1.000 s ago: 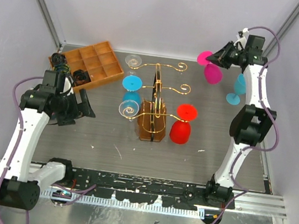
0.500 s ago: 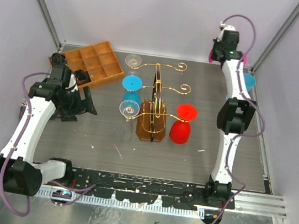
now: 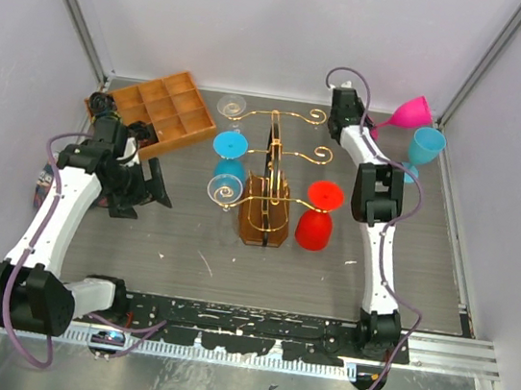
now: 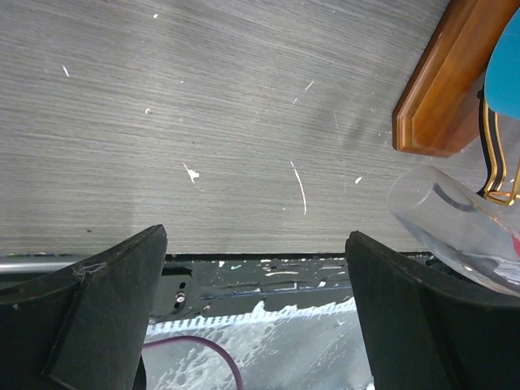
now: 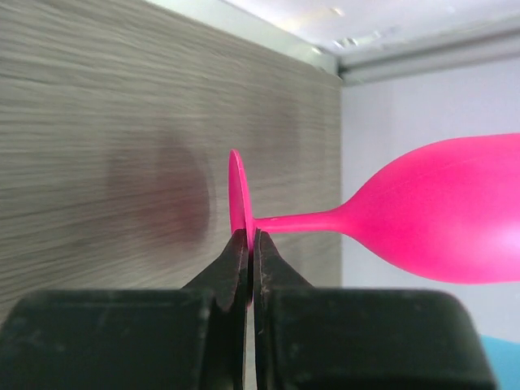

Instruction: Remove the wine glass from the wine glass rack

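Observation:
The wine glass rack [image 3: 272, 169], gold wire on an amber-brown base, stands mid-table. A clear glass [image 3: 232, 106], a blue glass [image 3: 230, 155] and another clear glass [image 3: 222, 188] hang on its left arms; a red glass [image 3: 318, 219] is at its right. My right gripper [image 3: 371, 128] [image 5: 250, 244] is shut on the foot disc of a pink wine glass [image 3: 410, 111] [image 5: 439, 223], held sideways above the far right of the table, clear of the rack. My left gripper [image 3: 156, 190] [image 4: 256, 244] is open and empty, left of the rack.
A light blue glass [image 3: 426, 145] stands upright in the far right corner, just below the pink one. An orange-brown compartmented tray [image 3: 161, 111] lies at the far left. The left wrist view shows the rack base corner [image 4: 439, 89] and a clear glass [image 4: 447, 219].
My right arm has swung its wrist left toward the rack's far side, turning the pink glass so its bowl points to the back right corner. The left arm has barely shifted.

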Controlling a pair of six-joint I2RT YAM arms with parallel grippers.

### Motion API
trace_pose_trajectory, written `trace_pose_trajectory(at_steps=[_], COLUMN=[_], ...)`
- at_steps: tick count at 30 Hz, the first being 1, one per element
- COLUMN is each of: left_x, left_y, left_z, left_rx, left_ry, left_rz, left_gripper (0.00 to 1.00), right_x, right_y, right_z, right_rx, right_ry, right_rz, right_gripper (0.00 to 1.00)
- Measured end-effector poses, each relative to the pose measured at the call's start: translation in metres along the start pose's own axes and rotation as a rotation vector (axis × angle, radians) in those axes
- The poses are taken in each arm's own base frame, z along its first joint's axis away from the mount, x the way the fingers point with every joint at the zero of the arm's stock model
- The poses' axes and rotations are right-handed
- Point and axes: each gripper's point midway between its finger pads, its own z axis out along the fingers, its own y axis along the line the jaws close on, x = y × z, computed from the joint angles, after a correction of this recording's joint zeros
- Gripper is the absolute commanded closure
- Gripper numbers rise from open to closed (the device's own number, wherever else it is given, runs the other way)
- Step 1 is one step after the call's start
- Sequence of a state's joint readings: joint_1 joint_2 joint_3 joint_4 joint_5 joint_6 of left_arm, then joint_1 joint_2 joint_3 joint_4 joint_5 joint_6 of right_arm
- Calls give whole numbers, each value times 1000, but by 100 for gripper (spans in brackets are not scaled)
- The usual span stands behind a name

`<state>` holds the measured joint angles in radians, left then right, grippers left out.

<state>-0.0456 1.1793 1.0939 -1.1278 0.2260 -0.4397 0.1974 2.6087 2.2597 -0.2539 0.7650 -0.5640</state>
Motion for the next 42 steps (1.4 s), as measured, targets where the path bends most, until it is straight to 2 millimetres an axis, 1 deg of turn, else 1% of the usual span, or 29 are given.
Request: trace_pose_trajectory(at_steps=[2, 3, 4, 7, 8, 10, 13, 15, 17, 24, 29, 32, 33, 35, 37, 38, 42], left_x=[2, 2, 3, 3, 4, 4, 5, 5, 4, 3, 1, -3, -4, -5, -5, -5, -5], left_y=[0, 0, -1, -3, -4, -5, -6, -7, -7, -10, -12, -14, -14, -14, -14, -13, -13], left_z=[1, 1, 0, -1, -1, 1, 4, 6, 6, 12, 12, 10, 10, 11, 14, 16, 16], left_rx=[3, 5, 9, 21, 25, 30, 33, 35, 37, 47, 52, 58, 59, 58, 53, 50, 48], left_ry=[5, 4, 2, 2, 8, 19, 42, 52, 54, 82, 82, 69, 66, 69, 81, 86, 90], left_rz=[-4, -6, -6, -8, -9, -11, -16, -18, -18, -24, -26, -24, -23, -25, -29, -31, -32], left_gripper=[2, 2, 2, 2, 2, 2, 2, 2, 2, 2, 2, 2, 2, 2, 2, 2, 2], right_x=[13, 21, 25, 38, 41, 45, 46, 48, 55, 74, 77, 77, 78, 78, 80, 83, 80], right_y=[-12, -21, -27, -44, -48, -57, -63, -62, -59, -40, -38, -37, -37, -33, -27, -23, -24], right_z=[8, 13, 15, 24, 26, 29, 33, 36, 41, 55, 58, 58, 59, 59, 60, 61, 58], right_rx=[54, 91, 114, 171, 183, 212, 241, 246, 244, 226, 231, 231, 231, 228, 219, 219, 240], right_ry=[36, 55, 63, 95, 104, 116, 116, 119, 130, 162, 168, 168, 169, 168, 168, 174, 177], right_rz=[-30, -41, -46, -57, -63, -76, -86, -98, -114, -179, -206, -206, -207, -211, -219, -231, -229], right_gripper=[96, 95, 94, 84, 80, 75, 75, 77, 80, 85, 86, 84, 80, 75, 69, 68, 67])
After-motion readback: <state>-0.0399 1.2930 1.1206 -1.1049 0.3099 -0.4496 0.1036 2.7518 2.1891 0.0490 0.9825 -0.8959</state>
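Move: Beyond the standing blue wine glass is the table spot for the held pink glass: some 11 cm to the right hand's right, level with it in reach, about 6 cm below. The blue glass stands roughly 12 cm right and 9 cm nearer, its middle slightly above the hand; the hanging red glass is about 18 cm left, 25 cm back and 8 cm higher. From the left hand the spot lies around 43 cm ahead, 70 cm right and 13 cm below. Swinging right by about 9 cm with the pink glass's foot pinched in its fingertips, the right hand slows beside the blue glass, then sinks some 5 cm towards the table. The wrist rolls its left side down and turns slightly clockwise, roughly 20 degrees in all. The fingers part a little, ease partly shut, then open to about a third, freeing their pinch with the foot still between them. ##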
